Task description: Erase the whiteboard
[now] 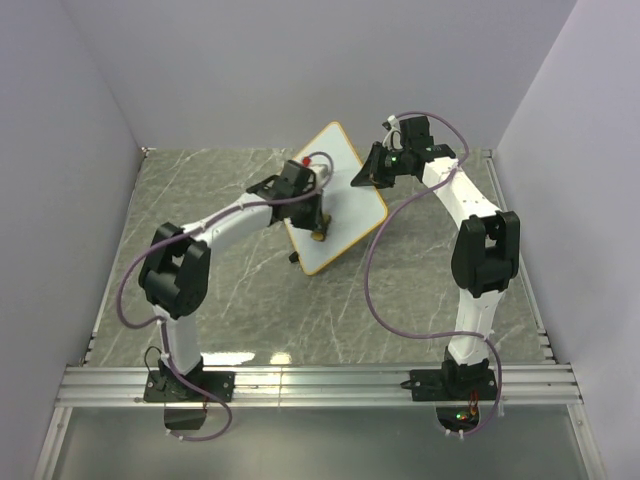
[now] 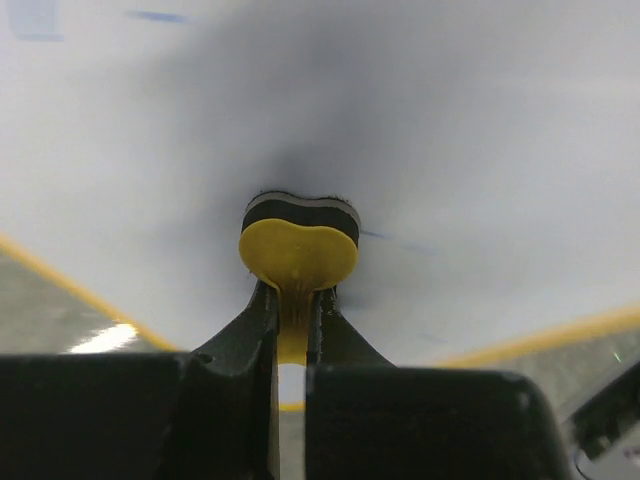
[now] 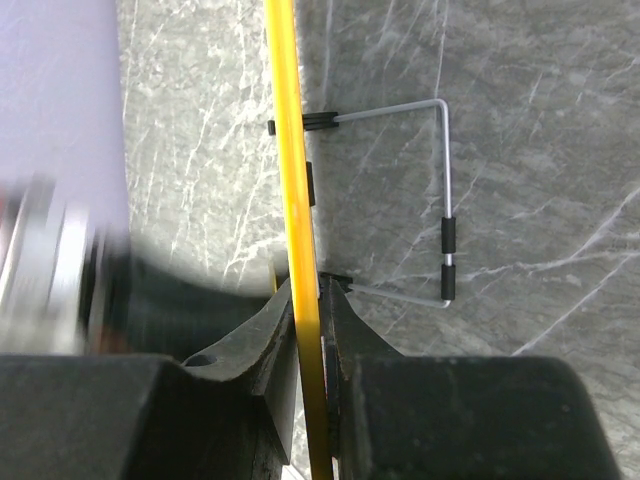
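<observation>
The whiteboard (image 1: 345, 205), white with a thin orange-yellow frame, stands tilted at mid table. My left gripper (image 1: 318, 222) is shut on a small yellow eraser (image 2: 298, 252), whose dark felt face presses on the board's white surface (image 2: 450, 150). Faint blue marks (image 2: 155, 16) remain at the upper left of the left wrist view. My right gripper (image 1: 360, 176) is shut on the board's orange-yellow frame (image 3: 290, 170) at its upper right edge. The frame runs edge-on between the right fingers (image 3: 262, 335).
A bent wire stand (image 3: 445, 200) with black sleeves juts from the board's back over the grey marble tabletop (image 1: 200, 190). White walls close in the table at the back and both sides. A metal rail (image 1: 320, 385) runs along the near edge.
</observation>
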Robot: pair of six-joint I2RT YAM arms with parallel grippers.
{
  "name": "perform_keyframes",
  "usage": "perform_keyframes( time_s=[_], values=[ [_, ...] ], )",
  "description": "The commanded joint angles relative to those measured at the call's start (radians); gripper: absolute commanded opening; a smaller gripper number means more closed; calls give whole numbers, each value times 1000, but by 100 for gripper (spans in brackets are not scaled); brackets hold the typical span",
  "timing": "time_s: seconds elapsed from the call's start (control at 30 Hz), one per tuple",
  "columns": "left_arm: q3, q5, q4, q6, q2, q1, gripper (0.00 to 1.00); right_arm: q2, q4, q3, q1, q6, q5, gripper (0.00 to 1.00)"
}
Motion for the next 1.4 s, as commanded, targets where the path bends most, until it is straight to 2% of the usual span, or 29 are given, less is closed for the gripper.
perform_keyframes(
  time_s=[0.0,0.17,0.27,0.5,0.67,0.77,1.03,1.23,1.37],
  values=[
    [41,77,5,6,-72,-159,0,18,-80,-16,31,1,41,0],
    [59,81,-12,-14,-64,-182,0,12,-71,-25,31,6,37,0],
    [-3,34,7,-23,-67,-172,0,4,-73,-28,31,1,37,0],
    [-163,49,100,-52,-53,-80,0,-17,-71,-39,31,-3,41,0],
    [-240,71,113,-31,-53,-78,0,-28,-62,-53,29,6,41,0],
    [-255,107,96,1,-102,-115,0,-31,-56,-59,28,12,43,0],
    [-188,135,-33,100,-159,-187,0,-22,-40,-58,29,32,44,0],
    [-214,65,11,58,-199,-179,0,-17,-39,-65,29,32,44,0],
    [-131,43,10,31,-135,-142,0,-22,-39,-71,31,26,44,0]
  ],
)
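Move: The left hand grips the eraser on the whiteboard; the board's near corner lies about 12 cm back, 2 cm left and 5 cm lower. A black clip on its lower-left edge is some 7 cm back and 6 cm left, and leftover blue writing about 12 cm ahead, 2 cm left. From the right hand, which grips the raised right edge, the near corner is roughly 21 cm back, 13 cm left and 12 cm lower. Left hand, still pinching the eraser, strokes back-right about 10 cm, returns left, then wipes back toward the near corner. ##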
